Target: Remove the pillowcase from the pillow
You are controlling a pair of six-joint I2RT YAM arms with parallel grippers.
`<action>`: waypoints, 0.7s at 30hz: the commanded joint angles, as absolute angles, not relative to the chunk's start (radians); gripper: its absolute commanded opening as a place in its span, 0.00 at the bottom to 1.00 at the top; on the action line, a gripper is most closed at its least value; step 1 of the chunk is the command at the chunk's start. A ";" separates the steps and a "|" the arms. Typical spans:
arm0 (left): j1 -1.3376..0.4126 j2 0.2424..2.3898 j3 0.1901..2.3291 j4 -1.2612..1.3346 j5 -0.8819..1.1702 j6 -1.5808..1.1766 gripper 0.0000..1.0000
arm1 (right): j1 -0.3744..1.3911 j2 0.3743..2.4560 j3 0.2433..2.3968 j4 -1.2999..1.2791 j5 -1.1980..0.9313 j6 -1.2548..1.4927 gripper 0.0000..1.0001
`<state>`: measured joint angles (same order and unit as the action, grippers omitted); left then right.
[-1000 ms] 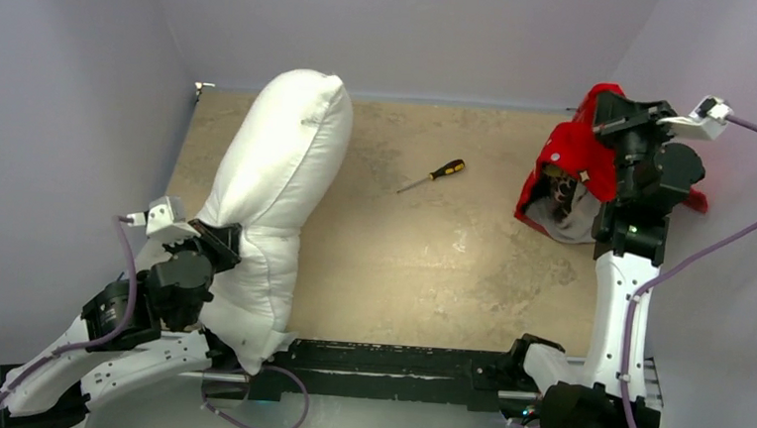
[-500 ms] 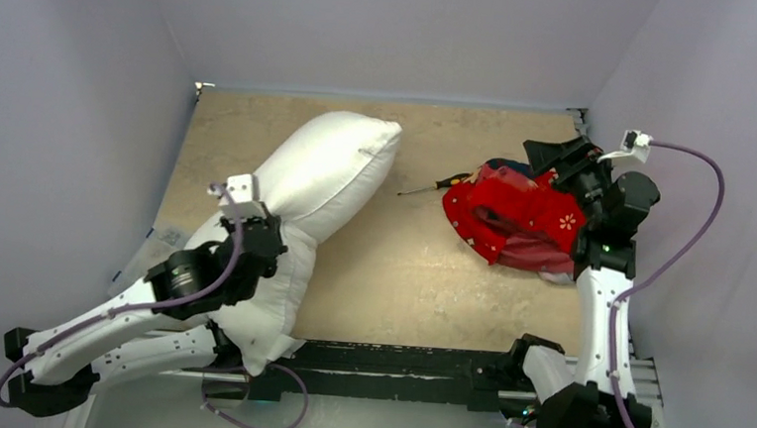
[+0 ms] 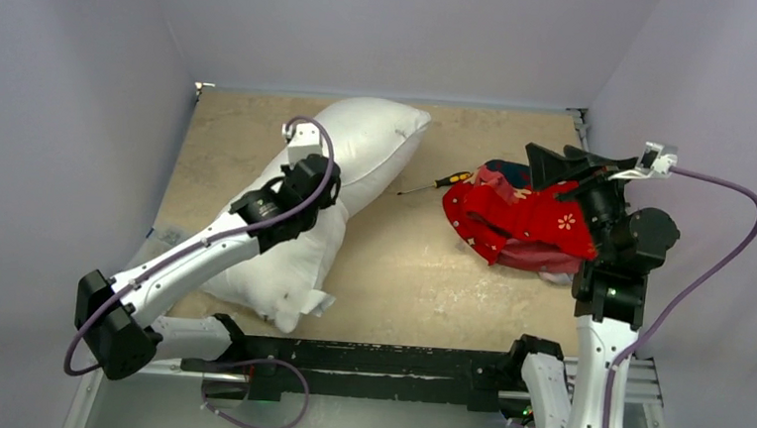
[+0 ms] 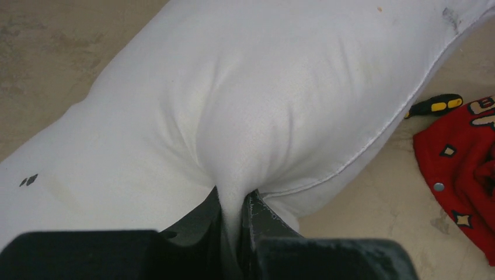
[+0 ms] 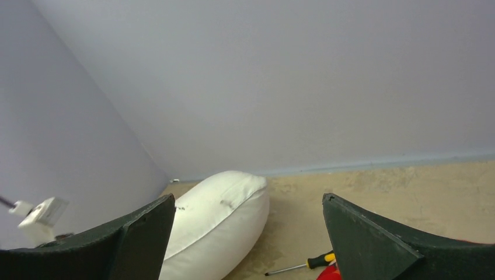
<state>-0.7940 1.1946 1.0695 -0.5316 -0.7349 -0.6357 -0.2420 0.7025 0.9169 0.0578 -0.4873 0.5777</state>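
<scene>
The plain white pillow [image 3: 358, 158] lies slantwise on the left half of the table, bare of its cover. My left gripper [image 3: 309, 182] is shut on a pinched fold of the pillow [image 4: 262, 105], its jaws [image 4: 233, 213] squeezing white fabric. The red printed pillowcase [image 3: 523, 218] lies crumpled on the table at the right, apart from the pillow; an edge shows in the left wrist view [image 4: 461, 169]. My right gripper [image 3: 558, 168] hovers just above the pillowcase, wide open and empty [image 5: 248, 198], facing the pillow [image 5: 216, 221].
A screwdriver with a black and yellow handle [image 3: 436, 182] lies between pillow and pillowcase, next to the pillowcase's far edge; it also shows in both wrist views [image 4: 435, 105] [image 5: 303, 263]. Grey walls enclose the table on the left, the far side and the right.
My left arm has swung the upright pillow down and away, laying it slantwise on the table. My right gripper has brought the pillowcase down onto the table and let go; it now stands open.
</scene>
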 commanded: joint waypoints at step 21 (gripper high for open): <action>-0.557 0.702 1.026 -0.731 -0.616 -0.510 0.96 | 0.130 0.606 1.056 -0.174 0.058 0.459 0.99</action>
<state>-0.5613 0.8291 1.0725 -0.5987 -0.4919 -0.5552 0.1081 0.6083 1.0309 -0.1471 -0.0158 0.4946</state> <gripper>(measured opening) 0.915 0.987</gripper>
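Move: The white pillow is bunched in the left hand's shut fingers; its middle lies about 4 cm left of that hand, 2 cm back and roughly 13 cm below. From the same hand the screwdriver lies about 18 cm right and 5 cm ahead, and the heaped red pillowcase about 34 cm right and level with it, both some 20 cm lower. From the right hand, open and empty, the pillow's middle is about 33 cm left, level fore-and-aft and 32 cm lower. The pillow's pinched fold is carried on forward by the left hand, about 4 cm, and let go as the fingers spread wide. The hand then turns back, lifting off the pillow up and to the left, some 8 cm each, while drawing back nearly as far and rolling its left side slightly down. The right hand, still open and empty, eases back and up about 3 cm each. ##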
